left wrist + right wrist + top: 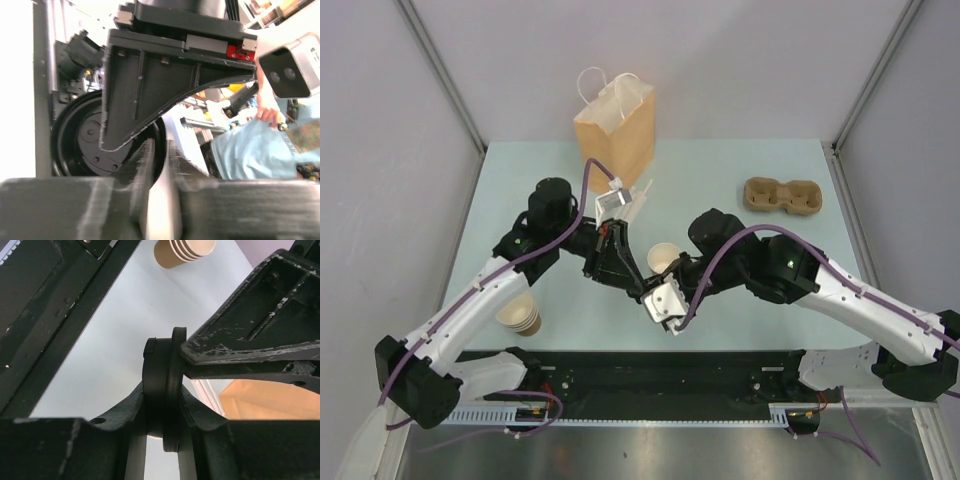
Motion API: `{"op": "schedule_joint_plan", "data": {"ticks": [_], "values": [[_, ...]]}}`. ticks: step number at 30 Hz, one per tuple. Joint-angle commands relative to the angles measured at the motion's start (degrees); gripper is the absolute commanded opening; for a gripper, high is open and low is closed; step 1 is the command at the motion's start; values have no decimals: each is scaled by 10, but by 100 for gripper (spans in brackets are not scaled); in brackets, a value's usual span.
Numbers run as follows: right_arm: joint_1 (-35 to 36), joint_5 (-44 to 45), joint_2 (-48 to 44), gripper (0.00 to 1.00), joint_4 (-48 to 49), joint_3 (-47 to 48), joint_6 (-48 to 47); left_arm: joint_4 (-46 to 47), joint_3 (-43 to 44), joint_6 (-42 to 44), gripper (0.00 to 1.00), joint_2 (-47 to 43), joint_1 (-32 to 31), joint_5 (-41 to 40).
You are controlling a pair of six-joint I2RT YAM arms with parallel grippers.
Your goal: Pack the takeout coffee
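Observation:
The takeout coffee's tan paper cup (665, 258) stands lidless on the table between the two arms, its cream inside showing. Its black lid (162, 380) is held edge-on, just left of the cup, by my right gripper (165, 410), which is shut on it. My left gripper (161, 155) faces the lid's (82, 137) flat side, with the rim in the narrow gap between its slightly parted fingers. One left finger (250, 350) rests against the lid. In the top view both grippers (640, 285) meet beside the cup.
A brown paper bag (615, 125) with handles stands at the back of the table. A kraft cup carrier (782, 196) lies at the back right. A stack of nested paper cups (520, 315) sits near the left arm, also seen as the stack (182, 251).

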Motion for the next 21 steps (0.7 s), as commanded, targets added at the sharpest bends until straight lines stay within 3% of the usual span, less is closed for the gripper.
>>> {"op": "schedule_joint_plan", "data": {"ticks": [1, 4, 8, 12, 13, 15, 17, 19, 21], "values": [[2, 10, -5, 24, 14, 15, 45, -38, 70, 61, 38, -4, 48, -22], [-26, -7, -10, 22, 36, 15, 110, -69, 158, 95, 48, 23, 123, -36], [-108, -78, -12, 20, 108, 23, 258, -29, 216, 93, 48, 25, 204, -103], [-226, -182, 10, 21, 185, 34, 474, -27, 201, 165, 50, -15, 208, -224], [-276, -233, 14, 21, 221, 33, 575, -20, 182, 186, 52, -33, 204, -253], [-318, -300, 26, 22, 261, 24, 677, -44, 177, 244, 54, -43, 174, -294], [-365, -338, 47, 22, 330, 13, 818, -91, 199, 402, 54, -46, 104, -355], [-384, -383, 61, 22, 400, -11, 889, -144, 220, 512, 54, -43, 56, -420], [-399, -408, 64, 22, 448, -38, 978, -151, 226, 537, 52, -34, 11, -445]]}}
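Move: The lid is already in the right gripper. The open cup stands about 17 cm ahead of that hand, 5 cm to its right and 25 cm below; the wooden sticks lie some 32 cm ahead, 5 cm left and 30 cm down, and the cup stack about 7 cm ahead, 28 cm left and 26 cm down. From the left hand, the same open cup is roughly 19 cm ahead, 5 cm right and 27 cm below. Spread the left fingers to free the lid's edge and swing that hand about 13 cm forward and 10 cm up, drifting left before easing back right as its wrist tips. With the right gripper keeping its pinch, carry the lid some 13 cm forward and also up, over towards the open cup, rolling the wrist strongly and swinging it clockwise. ##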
